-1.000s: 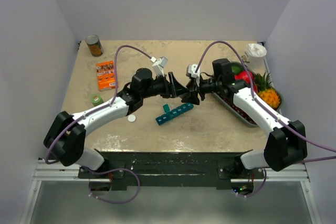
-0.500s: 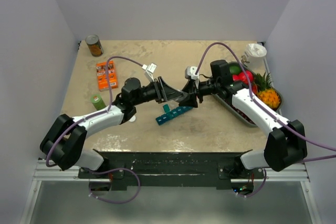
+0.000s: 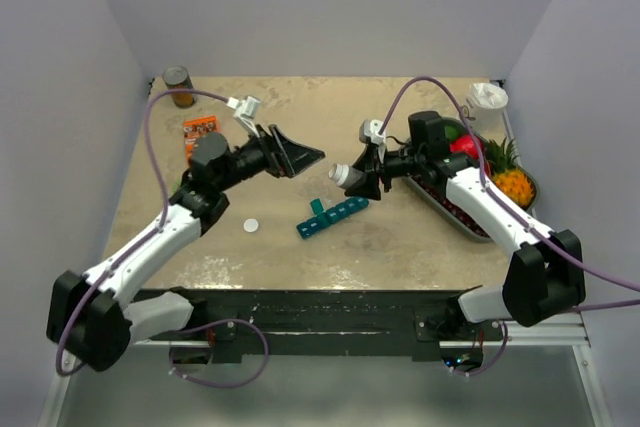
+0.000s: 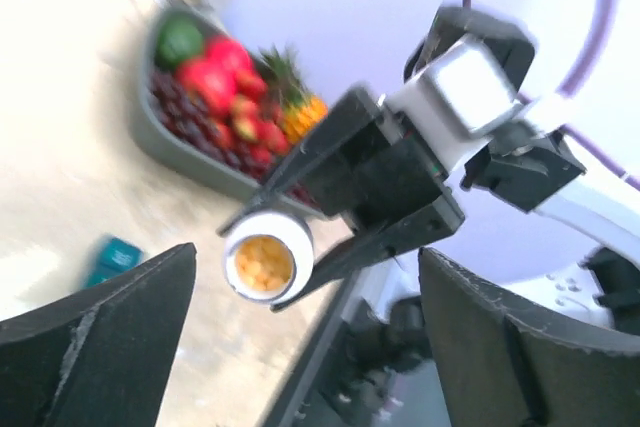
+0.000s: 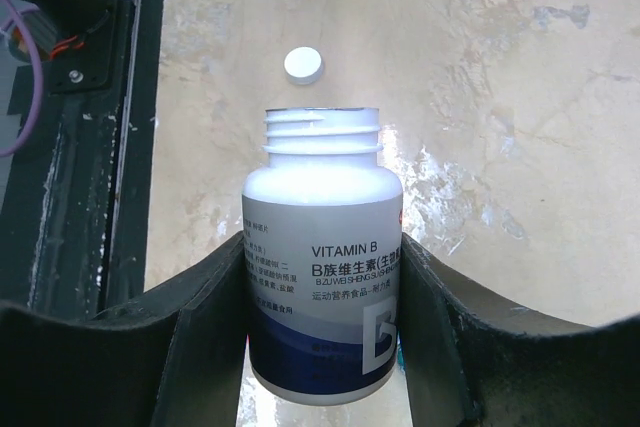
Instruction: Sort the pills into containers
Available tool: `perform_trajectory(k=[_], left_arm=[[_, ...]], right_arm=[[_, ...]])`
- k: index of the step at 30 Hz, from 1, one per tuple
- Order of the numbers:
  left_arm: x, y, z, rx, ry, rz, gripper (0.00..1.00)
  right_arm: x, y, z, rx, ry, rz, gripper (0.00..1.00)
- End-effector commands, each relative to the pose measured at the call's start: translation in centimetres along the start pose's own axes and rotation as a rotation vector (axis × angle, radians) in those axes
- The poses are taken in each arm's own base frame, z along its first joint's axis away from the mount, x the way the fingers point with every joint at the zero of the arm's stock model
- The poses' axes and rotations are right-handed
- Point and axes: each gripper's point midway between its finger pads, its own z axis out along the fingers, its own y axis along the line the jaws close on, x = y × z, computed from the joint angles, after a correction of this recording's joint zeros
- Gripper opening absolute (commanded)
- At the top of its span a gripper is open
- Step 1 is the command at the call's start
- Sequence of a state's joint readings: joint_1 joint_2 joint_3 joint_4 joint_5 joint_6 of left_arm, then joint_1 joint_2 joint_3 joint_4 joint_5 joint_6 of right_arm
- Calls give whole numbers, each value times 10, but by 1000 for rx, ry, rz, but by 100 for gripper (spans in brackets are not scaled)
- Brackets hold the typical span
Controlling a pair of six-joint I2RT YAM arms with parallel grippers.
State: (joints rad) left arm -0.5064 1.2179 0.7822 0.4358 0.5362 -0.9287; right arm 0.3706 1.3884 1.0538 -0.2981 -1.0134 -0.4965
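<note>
My right gripper (image 3: 362, 175) is shut on a white vitamin B bottle (image 5: 322, 287), held on its side above the table with its open mouth toward the left. The left wrist view shows yellow pills (image 4: 263, 261) inside the bottle (image 4: 268, 255). The bottle's white cap (image 3: 251, 226) lies on the table; it also shows in the right wrist view (image 5: 304, 64). The teal-blue pill organiser (image 3: 332, 217) lies below the bottle, one lid raised. My left gripper (image 3: 312, 157) is open and empty, raised to the left of the bottle.
A grey tray of fruit (image 3: 447, 207) stands at the right, with a white container (image 3: 487, 102) behind it. An orange packet (image 3: 201, 141), a green tape roll (image 3: 183, 188) and a tin can (image 3: 179, 86) sit at the left and back left.
My left gripper has let go of the bottle's mouth and drawn back up and to the left, now open. The right gripper still holds the bottle, its open mouth now showing.
</note>
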Motion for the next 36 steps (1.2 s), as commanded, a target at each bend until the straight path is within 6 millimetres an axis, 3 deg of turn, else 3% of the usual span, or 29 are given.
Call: perform_trajectory(k=[1,2,3,4,5,6,7,8,9,11,13,15,16,17,18,20,21,23,24,25,27,29,30,31,32,33,34,36], left_arm=[[-63,-13,-43,-176,-162,333,99],[-72,-21,-57,-203,-200,383,99],[-70,-14,-67,-262,-192,406,99],[-73,-5,-78,-334,-202,458,99],[-76,-11,-91,-349,-232,488,99],[-69,-2,-98,-387,-217,491,99],[-68,2,-104,-411,-226,518,99],[-69,-3,-113,-410,-250,532,99],[-59,8,-116,-431,-232,526,99],[-54,7,-122,-425,-239,540,99],[-45,15,-123,-426,-226,532,99],[-39,19,-125,-423,-219,540,99],[-38,21,-125,-425,-213,545,99],[-37,21,-126,-426,-209,552,99],[-36,22,-127,-432,-199,567,99],[-36,21,-129,-431,-200,584,99],[-35,22,-130,-433,-197,597,99],[-32,25,-130,-429,-192,608,99],[-32,25,-129,-424,-194,615,99],[-31,24,-127,-411,-191,618,99],[-28,30,-124,-409,-171,633,99],[-25,33,-123,-415,-149,646,99],[-23,36,-124,-423,-132,660,99],[-21,37,-124,-419,-122,670,99],[-17,38,-125,-414,-109,680,99],[-16,40,-125,-413,-99,697,99],[-11,40,-124,-395,-85,702,99],[-6,43,-121,-379,-61,717,99]], right_arm=[[-49,-8,-20,54,-87,-46,0],[-58,-16,-27,97,-90,-51,0],[-85,-25,-39,141,-106,-63,0],[-97,-42,-55,200,-110,-51,0],[-111,-52,-67,233,-123,-38,0],[-131,-64,-81,277,-163,-49,0],[-160,-80,-109,353,-230,-10,0],[-178,-86,-122,386,-273,-23,0],[-215,-92,-141,448,-362,-65,0],[-244,-96,-170,543,-460,-64,0],[-276,-81,-187,565,-585,-88,0],[-276,-53,-174,465,-609,-36,0],[-281,-22,-157,373,-602,-54,0],[-291,20,-159,334,-618,-119,0],[-286,39,-156,318,-614,-154,0],[-305,73,-178,358,-690,-241,0],[-318,72,-195,449,-696,-299,0],[-336,40,-242,709,-794,-279,0],[-345,29,-255,750,-853,-276,0],[-344,20,-261,768,-876,-256,0],[-332,30,-230,556,-867,-155,0],[-317,76,-183,301,-825,-120,0],[-298,114,-159,241,-760,-192,0],[-290,120,-155,252,-746,-227,0],[-287,118,-159,291,-758,-238,0],[-285,86,-176,486,-765,-235,0],[-280,67,-183,570,-745,-235,0],[-266,52,-185,563,-727,-269,0]])
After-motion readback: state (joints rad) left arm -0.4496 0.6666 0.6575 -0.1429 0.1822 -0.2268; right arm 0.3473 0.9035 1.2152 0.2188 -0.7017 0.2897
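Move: The right hand already holds the uncapped pill bottle; the pill organizer lies about 9 cm to its left, 3 cm farther out and roughly 18 cm below. From the empty, open left hand, the loose cap is some 15 cm to the left, about level fore and aft, and 25 cm below. The organizer is 8 cm to that hand's right and 3 cm ahead, also 25 cm down; the bottle is 17 cm right, level with it, 8 cm lower. The right hand swings the held bottle up 40 cm, then down 10, while the open left withdraws leftward. ##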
